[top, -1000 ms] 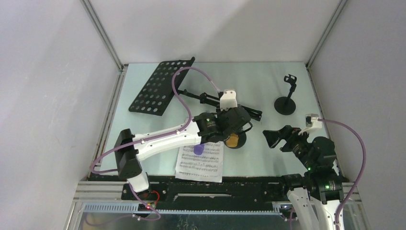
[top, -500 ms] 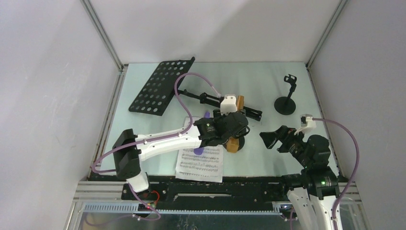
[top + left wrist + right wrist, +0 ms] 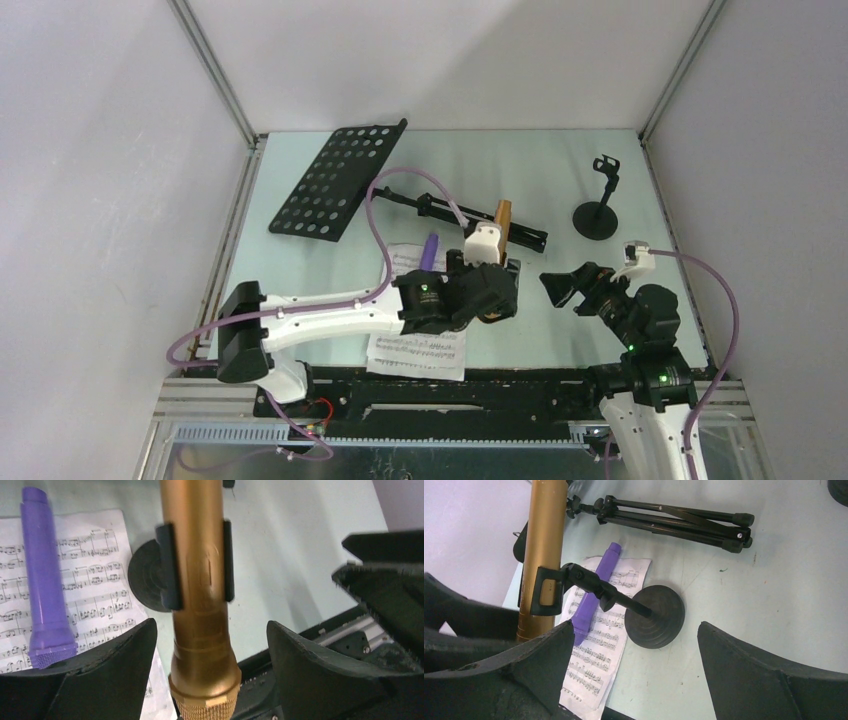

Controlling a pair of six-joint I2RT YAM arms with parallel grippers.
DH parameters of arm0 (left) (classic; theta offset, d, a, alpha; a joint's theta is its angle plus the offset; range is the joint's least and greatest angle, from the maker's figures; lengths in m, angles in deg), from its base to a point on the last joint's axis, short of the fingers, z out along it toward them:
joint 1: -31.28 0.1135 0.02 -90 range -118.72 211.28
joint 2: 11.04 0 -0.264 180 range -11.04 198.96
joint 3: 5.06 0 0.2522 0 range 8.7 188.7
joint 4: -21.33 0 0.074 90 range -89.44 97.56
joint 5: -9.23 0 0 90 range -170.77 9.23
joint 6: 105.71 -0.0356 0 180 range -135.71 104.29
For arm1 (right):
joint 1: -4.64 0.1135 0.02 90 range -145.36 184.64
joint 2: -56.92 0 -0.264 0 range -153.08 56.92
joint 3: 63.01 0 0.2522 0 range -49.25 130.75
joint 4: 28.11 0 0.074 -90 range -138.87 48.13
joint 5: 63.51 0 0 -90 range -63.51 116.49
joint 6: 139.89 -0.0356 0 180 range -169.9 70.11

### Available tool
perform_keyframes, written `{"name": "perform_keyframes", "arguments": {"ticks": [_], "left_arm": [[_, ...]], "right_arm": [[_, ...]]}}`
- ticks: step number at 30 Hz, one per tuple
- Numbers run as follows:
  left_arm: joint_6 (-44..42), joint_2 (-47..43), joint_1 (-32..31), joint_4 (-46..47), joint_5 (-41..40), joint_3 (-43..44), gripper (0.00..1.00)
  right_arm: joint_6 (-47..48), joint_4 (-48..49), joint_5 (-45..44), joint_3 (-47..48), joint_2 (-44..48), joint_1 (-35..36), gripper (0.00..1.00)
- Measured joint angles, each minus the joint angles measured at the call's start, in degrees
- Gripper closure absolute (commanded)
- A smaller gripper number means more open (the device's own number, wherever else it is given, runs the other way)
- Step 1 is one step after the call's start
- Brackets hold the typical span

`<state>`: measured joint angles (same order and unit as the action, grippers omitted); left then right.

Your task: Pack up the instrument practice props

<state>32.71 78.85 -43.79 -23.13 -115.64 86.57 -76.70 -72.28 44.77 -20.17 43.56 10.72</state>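
Observation:
The tan microphone (image 3: 197,580) sits clipped in a small black round-based holder (image 3: 655,616), leaning over. My left gripper (image 3: 210,625) is open with one jaw on each side of the microphone's head, and there are gaps on both sides. In the top view the left gripper (image 3: 488,298) covers that holder. The purple microphone (image 3: 430,250) lies on the white sheet music (image 3: 420,345). The black perforated rack (image 3: 335,180) lies at the back left, with the folded tripod legs (image 3: 455,212) beside it. My right gripper (image 3: 562,288) is open and empty, to the right of the holder.
A second black round-based holder (image 3: 597,218) stands upright at the back right. The black front rail (image 3: 450,385) runs along the near edge, just below the sheet music. Grey walls close in the left, back and right sides.
My left gripper has drawn back toward the near edge, uncovering the purple microphone and the upper part of the tan one. My right gripper has shifted slightly left.

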Motion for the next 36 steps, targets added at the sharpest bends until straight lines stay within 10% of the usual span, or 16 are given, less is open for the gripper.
{"name": "perform_keyframes", "arguments": {"ticks": [9, 20, 36], "left_arm": [[0.15, 0.00, -1.44, -1.70, 0.35, -1.29, 0.40], [-2.01, -1.27, -1.46, 0.46, 0.61, -6.12, 0.98], [-23.91, -17.79, 3.48, 12.13, 11.69, -24.06, 1.00]], "right_arm": [[-0.59, 0.70, -0.81, -0.33, 0.02, 0.00, 0.00], [0.59, 5.77, 2.93, -4.63, 2.38, 0.35, 0.00], [18.01, 40.54, 8.50, -24.06, 4.52, 19.06, 0.00]]}}
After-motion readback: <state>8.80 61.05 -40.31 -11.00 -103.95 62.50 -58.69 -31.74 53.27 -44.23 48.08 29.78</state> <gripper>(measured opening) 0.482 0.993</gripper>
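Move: Just ahead of the left hand's open fingers, which already straddle its head end, the gold microphone has its middle roughly 5 cm forward and 2 cm lower, in line sideways. On the table some 18 cm below that hand, the purple microphone lies about 13 cm left and level with it, and the folded tripod about 12 cm straight ahead. From the right hand, the gold microphone's stand is some 11 cm left, 1 cm forward and 10 cm lower. Sinking about 3 cm and easing slightly back, the left hand closes its fingers on the gold microphone's body just behind the head, then carries it some 6 cm to the left while turning clockwise. The right hand, still wide open, then swings about 8 cm left towards the stand, sinking about 2 cm, its fingers tipping up some 30 degrees and turning counter-clockwise. ##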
